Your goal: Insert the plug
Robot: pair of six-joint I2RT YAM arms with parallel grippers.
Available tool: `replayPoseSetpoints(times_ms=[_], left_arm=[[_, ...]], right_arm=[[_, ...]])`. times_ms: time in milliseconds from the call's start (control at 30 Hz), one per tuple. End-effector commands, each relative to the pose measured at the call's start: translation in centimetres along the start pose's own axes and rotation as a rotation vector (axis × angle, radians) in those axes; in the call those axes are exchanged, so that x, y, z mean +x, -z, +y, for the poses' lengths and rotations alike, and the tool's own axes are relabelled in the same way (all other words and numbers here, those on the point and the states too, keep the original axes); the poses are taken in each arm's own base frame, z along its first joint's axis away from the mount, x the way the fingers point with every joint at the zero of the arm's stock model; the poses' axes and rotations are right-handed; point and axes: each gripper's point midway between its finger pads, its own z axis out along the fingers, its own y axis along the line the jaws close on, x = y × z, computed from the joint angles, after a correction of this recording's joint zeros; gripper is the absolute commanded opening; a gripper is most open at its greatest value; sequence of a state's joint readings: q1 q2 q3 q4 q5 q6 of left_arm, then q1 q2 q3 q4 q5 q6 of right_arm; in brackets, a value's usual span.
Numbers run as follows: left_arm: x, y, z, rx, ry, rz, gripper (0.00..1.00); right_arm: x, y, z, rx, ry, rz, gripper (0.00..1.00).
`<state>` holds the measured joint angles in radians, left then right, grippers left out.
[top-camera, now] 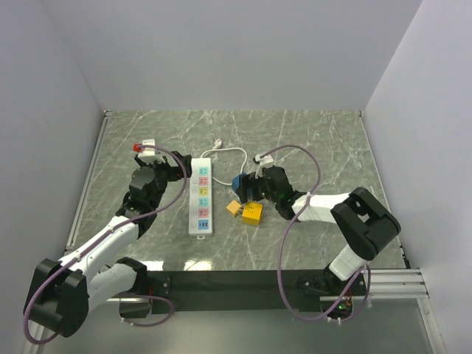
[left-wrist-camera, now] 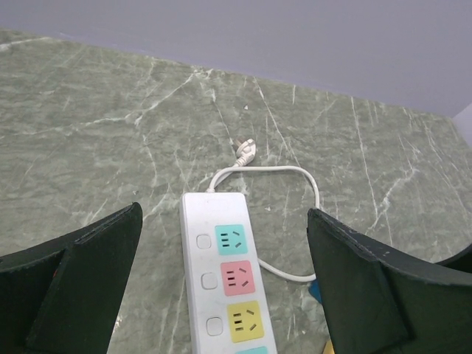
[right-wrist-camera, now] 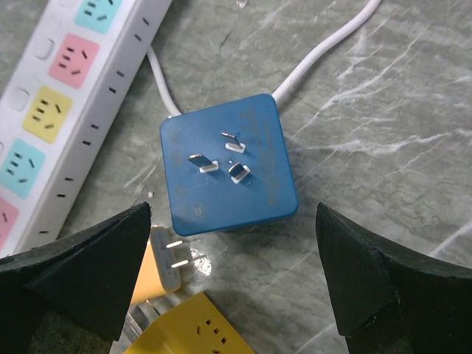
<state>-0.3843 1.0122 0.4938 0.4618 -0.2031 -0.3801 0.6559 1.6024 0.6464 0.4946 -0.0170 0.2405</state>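
The blue cube plug (right-wrist-camera: 228, 166) lies on its back on the marble, three prongs up, just beyond my open right gripper (right-wrist-camera: 236, 273); nothing sits between the fingers. From above, that gripper (top-camera: 249, 189) hovers right beside the blue plug (top-camera: 239, 182). The white power strip (left-wrist-camera: 195, 214) with coloured sockets lies ahead of my open left gripper (left-wrist-camera: 225, 284), whose fingers (left-wrist-camera: 81, 287) are well clear of it. In the top view the left gripper (top-camera: 179, 175) is at the left side of the strip (top-camera: 201, 195).
An orange two-prong plug (right-wrist-camera: 158, 265) and a yellow socket cube (right-wrist-camera: 199, 328) lie close under the right gripper, beside the strip (right-wrist-camera: 66, 110). The strip's white cable (left-wrist-camera: 295, 173) loops behind it to its own small plug (left-wrist-camera: 245, 151). Walls enclose the table.
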Motion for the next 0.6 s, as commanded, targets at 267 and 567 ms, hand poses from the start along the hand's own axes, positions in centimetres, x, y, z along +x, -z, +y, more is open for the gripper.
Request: replayPoseSetpoints(times_ms=[267, 567], left_arm=[[-1.0, -0.1, -1.2, 0.061, 0.007, -0.024, 0.99], [-0.5, 0.3, -3.1, 0.178, -0.001, -0.004, 0.99]], right_arm=[[-1.6, -2.3, -0.3, 0.045, 0.025, -0.074, 0.92], [-3.2, -1.6, 1.1, -0.039, 0.063, -0.186, 0.56]])
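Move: The blue cube plug, prongs up, lies just beyond the open right fingers, its middle about 2 cm ahead, 1 cm left and 3 cm below. From that hand the yellow cube is 7 cm back and 2 cm right, the small orange plug 5 cm back and 4 cm left, and the power strip's middle 1 cm back and 14 cm left, all some 3 to 4 cm lower. From the left hand the blue plug is about 1 cm ahead, 15 cm right and 18 cm below. The right hand sinks about 2.5 cm while edging forward, bringing its wide-open fingers down on either side of the blue cube plug, and on the way down they start closing until they pinch two opposite sides of it. With the fingers closed by roughly a quarter of their range and stopped on the cube, the hand turns back up by nearly 1 cm, still creeping forward to 1.5 cm in all, its wrist hardly turning. ##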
